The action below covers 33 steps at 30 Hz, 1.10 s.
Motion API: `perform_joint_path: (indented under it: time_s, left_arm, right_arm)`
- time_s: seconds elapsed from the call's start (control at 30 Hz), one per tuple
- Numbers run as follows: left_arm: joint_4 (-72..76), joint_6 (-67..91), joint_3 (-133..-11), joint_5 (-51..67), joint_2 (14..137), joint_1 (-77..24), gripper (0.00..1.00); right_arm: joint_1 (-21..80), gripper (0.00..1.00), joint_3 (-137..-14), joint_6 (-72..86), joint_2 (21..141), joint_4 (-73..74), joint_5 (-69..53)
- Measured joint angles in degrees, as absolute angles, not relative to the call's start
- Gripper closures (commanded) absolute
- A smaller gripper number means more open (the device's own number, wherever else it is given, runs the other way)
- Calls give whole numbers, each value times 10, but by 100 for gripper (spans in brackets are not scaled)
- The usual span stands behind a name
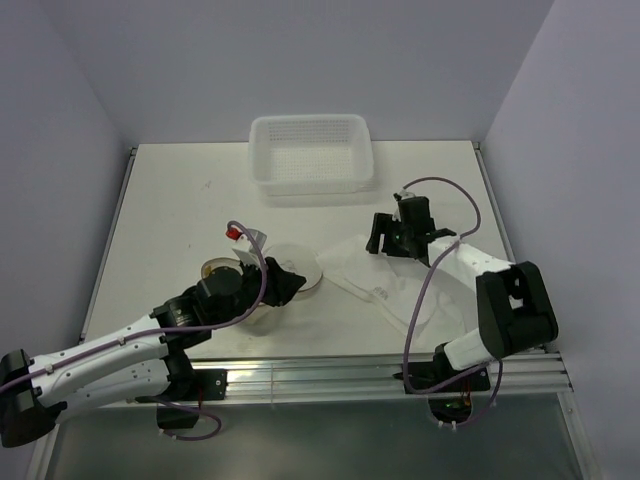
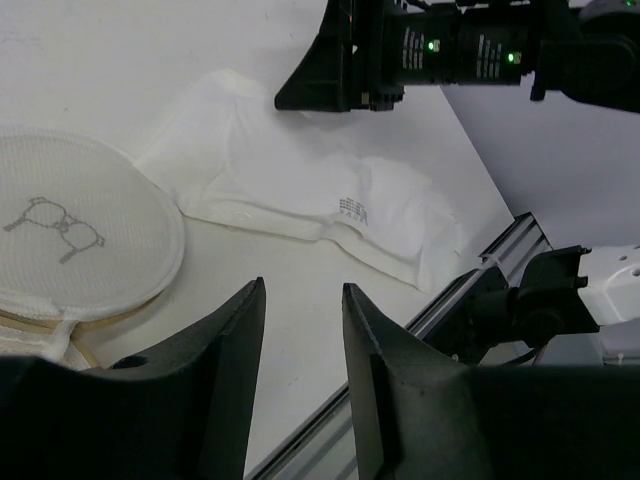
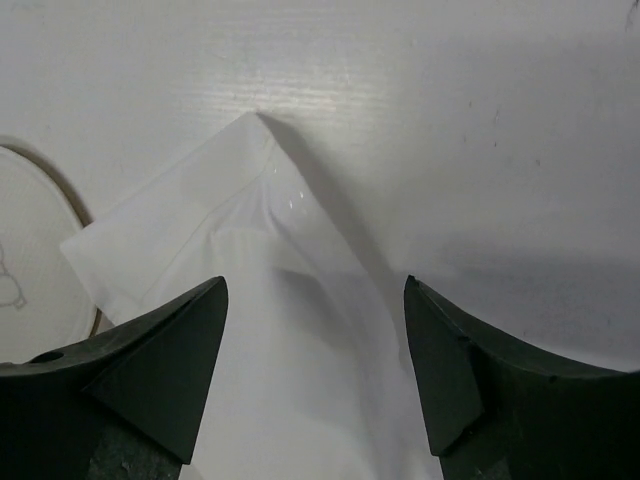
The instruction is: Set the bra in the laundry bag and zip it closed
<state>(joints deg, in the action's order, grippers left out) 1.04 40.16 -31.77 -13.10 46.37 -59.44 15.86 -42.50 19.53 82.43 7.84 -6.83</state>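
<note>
The laundry bag [image 1: 290, 268] is a round white mesh drum left of the table's middle. Its flat lid [image 2: 70, 230], with a small dark mark, lies on top; its edge also shows in the right wrist view [image 3: 20, 290]. A mustard-brown patch [image 1: 213, 270] at the bag's left side looks like the bra, mostly hidden by my left arm. My left gripper [image 1: 298, 281] [image 2: 303, 290] is shut and empty, just right of the lid above the bare table. My right gripper [image 1: 385, 243] [image 3: 315, 285] is wide open and empty over the far corner of a white cloth.
The white cloth [image 1: 385, 285] [image 2: 300, 190] [image 3: 250, 250] lies flat to the right of the bag. A white perforated basket [image 1: 310, 150] stands at the back. A red part sits on my left arm's wrist. A metal rail [image 1: 350, 375] runs along the near edge.
</note>
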Motion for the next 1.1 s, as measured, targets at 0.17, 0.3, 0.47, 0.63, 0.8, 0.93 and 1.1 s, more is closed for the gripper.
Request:
perform_joint_path:
  time_s: [0.17,0.3,0.47,0.63,0.8,0.93,1.1]
  left_arm:
    - [9,402,-305,-127,457,-595,59]
    - [10,401,-305,-126,455,-595,60]
    - [11,402,-305,-119,459,-595,59]
    - [15,401,-305,-110,477,-596,48]
    - [25,398,-310,-79,514,-596,33]
    - [50,397,-321,-51,542,-602,25]
    - [106,399,-331,-27,578,-621,21]
  right_arm:
    - [109,27,-448,188,898,39,-163]
    - [98,33,-431,211,921,-2,-222]
    - [78,77,-414,236,928,-49,-267]
    - [50,100,-384,270,907,-70,-264]
    - [17,100,-323,309,721,-72,-194]
    - [20,100,-302,354,547,-77,-144]
    - [42,100,-277,422,385,-55,-95]
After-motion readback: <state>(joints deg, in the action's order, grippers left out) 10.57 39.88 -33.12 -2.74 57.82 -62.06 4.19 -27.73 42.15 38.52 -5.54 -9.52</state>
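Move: Just below the open right fingers, some 3 cm down and about 1 cm ahead, lies the far edge of the white plastic bag, whose sheet spreads back towards the robot with its middle roughly 11 cm back and 4 cm right. The round mesh lid is about 18 cm left and 6 cm back, the empty basket about 15 cm left and 21 cm farther out. From the left hand that edge lies some 15 cm ahead, 18 cm right and 20 cm below. Dipping about 2 cm down and slightly forward, the right hand rolls its left side up, closes its wide-open fingers to pinch the plastic bag's far edge, then hoists it some 20 cm, moving right and a little back while the fingers swing up towards level. The empty left hand hovers, then slides about 5 cm right and slightly back, away from the lid, opening wide. ##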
